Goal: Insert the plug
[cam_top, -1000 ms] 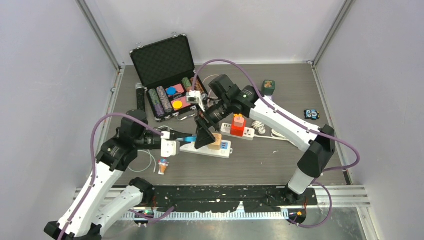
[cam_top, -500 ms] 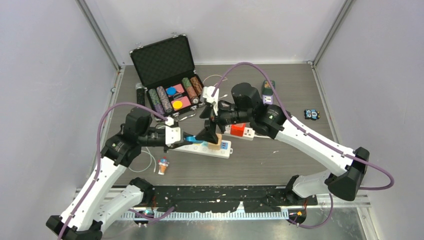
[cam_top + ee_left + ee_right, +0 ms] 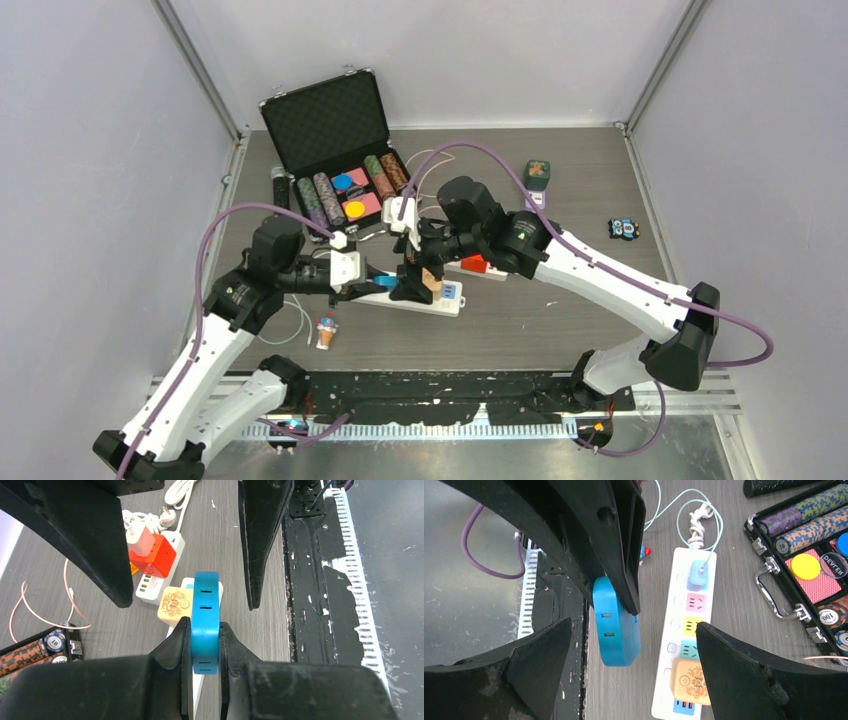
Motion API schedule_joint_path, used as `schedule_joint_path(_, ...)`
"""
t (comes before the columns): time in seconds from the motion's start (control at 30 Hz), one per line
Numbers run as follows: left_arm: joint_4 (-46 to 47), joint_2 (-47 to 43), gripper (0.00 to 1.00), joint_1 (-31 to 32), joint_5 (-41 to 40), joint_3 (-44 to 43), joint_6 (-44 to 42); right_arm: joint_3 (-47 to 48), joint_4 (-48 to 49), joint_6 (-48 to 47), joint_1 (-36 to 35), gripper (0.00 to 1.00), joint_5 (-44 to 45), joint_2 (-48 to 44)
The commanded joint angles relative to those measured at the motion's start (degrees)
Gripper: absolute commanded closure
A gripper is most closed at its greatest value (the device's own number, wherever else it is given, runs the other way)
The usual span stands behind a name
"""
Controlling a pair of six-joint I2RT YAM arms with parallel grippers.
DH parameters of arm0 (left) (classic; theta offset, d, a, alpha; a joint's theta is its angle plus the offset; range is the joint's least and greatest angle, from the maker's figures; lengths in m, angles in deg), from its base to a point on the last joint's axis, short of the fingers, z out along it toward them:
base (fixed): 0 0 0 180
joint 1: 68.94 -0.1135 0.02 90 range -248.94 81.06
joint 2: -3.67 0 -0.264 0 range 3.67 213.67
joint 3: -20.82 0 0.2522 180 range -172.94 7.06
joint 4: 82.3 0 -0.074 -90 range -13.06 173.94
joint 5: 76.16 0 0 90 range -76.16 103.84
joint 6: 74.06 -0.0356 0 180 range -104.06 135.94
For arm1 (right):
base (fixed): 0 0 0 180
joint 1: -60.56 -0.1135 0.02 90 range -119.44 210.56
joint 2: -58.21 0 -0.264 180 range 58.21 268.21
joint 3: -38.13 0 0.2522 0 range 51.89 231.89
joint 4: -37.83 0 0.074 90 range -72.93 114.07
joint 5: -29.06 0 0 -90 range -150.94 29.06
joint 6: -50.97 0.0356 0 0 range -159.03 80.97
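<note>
My left gripper (image 3: 205,625) is shut on a blue plug (image 3: 206,610), held edge-on above the white power strip (image 3: 445,303). In the right wrist view the blue plug (image 3: 616,625) hangs beside the strip (image 3: 674,630), to the left of its coloured sockets. My right gripper (image 3: 634,625) is open wide, and one of its fingers (image 3: 260,540) stands on each side of the plug's free end without touching it. A cream adapter (image 3: 691,682) sits in the strip near its USB end. A pale blue charger (image 3: 698,575) is plugged in at the other end.
An open black case of poker chips (image 3: 340,150) lies at the back left. A red cube socket (image 3: 478,262) with a white cable rests behind the strip. A small toy (image 3: 326,332), a green box (image 3: 538,172) and a small dark trinket (image 3: 624,229) lie around.
My right arm has turned its open gripper to straddle the blue plug. My left gripper kept the plug at about the same height.
</note>
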Motion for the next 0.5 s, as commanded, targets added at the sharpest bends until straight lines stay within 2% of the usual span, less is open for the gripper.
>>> schedule_joint_path(0.0,3.3,-1.2,1.00,0.1,1.5,-0.1,0.8,3.1,-2.0,-2.4,-0.7,0.02,-0.7,0.2)
schedule_joint_path(0.07,3.4,-1.5,1.00,0.0,1.4,0.1,1.0,3.3,-2.2,-2.6,-0.8,0.09,-0.8,1.0)
schedule_joint_path(0.13,3.6,-2.0,1.00,0.1,1.6,0.3,1.8,3.1,-1.6,-2.7,-0.8,0.22,-1.5,1.2)
schedule_joint_path(0.37,5.9,-4.0,0.92,0.1,1.1,2.6,3.0,2.0,1.1,-1.2,-0.8,0.49,-1.9,1.8)
schedule_joint_path(0.43,6.1,-4.2,0.87,0.1,0.6,2.7,3.2,2.5,1.1,-1.0,-0.8,0.58,-1.8,2.1)
schedule_joint_path(0.47,6.5,-4.2,0.82,0.1,0.0,2.9,3.7,3.1,0.5,-0.9,-0.8,0.66,-2.0,2.5)
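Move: The right hand stands wide open around the blue plug that the left hand holds; the plug's middle lies about 1 cm back, 2 cm left and 2 cm below its hand point. The tan adapter on the power strip sits some 4 cm ahead, 8 cm right and 19 cm below the right hand; the strip's middle is about 5 cm ahead, 1 cm right and 21 cm below. From the left hand point the plug's middle is about 2 cm right and 1 cm below. The right hand eases down and back by roughly 1 cm each to centre its fingers over the blue plug's free end, and from wide open they close to a little under half, one finger on the plug's forward side and the other on its back side. The left hand keeps its pinch on the plug's other end and holds it out almost still, pointing right, while the right wrist turns hardly at all; the right fingertips come right up to the plug's sides, but a settled grip can't be seen yet. ##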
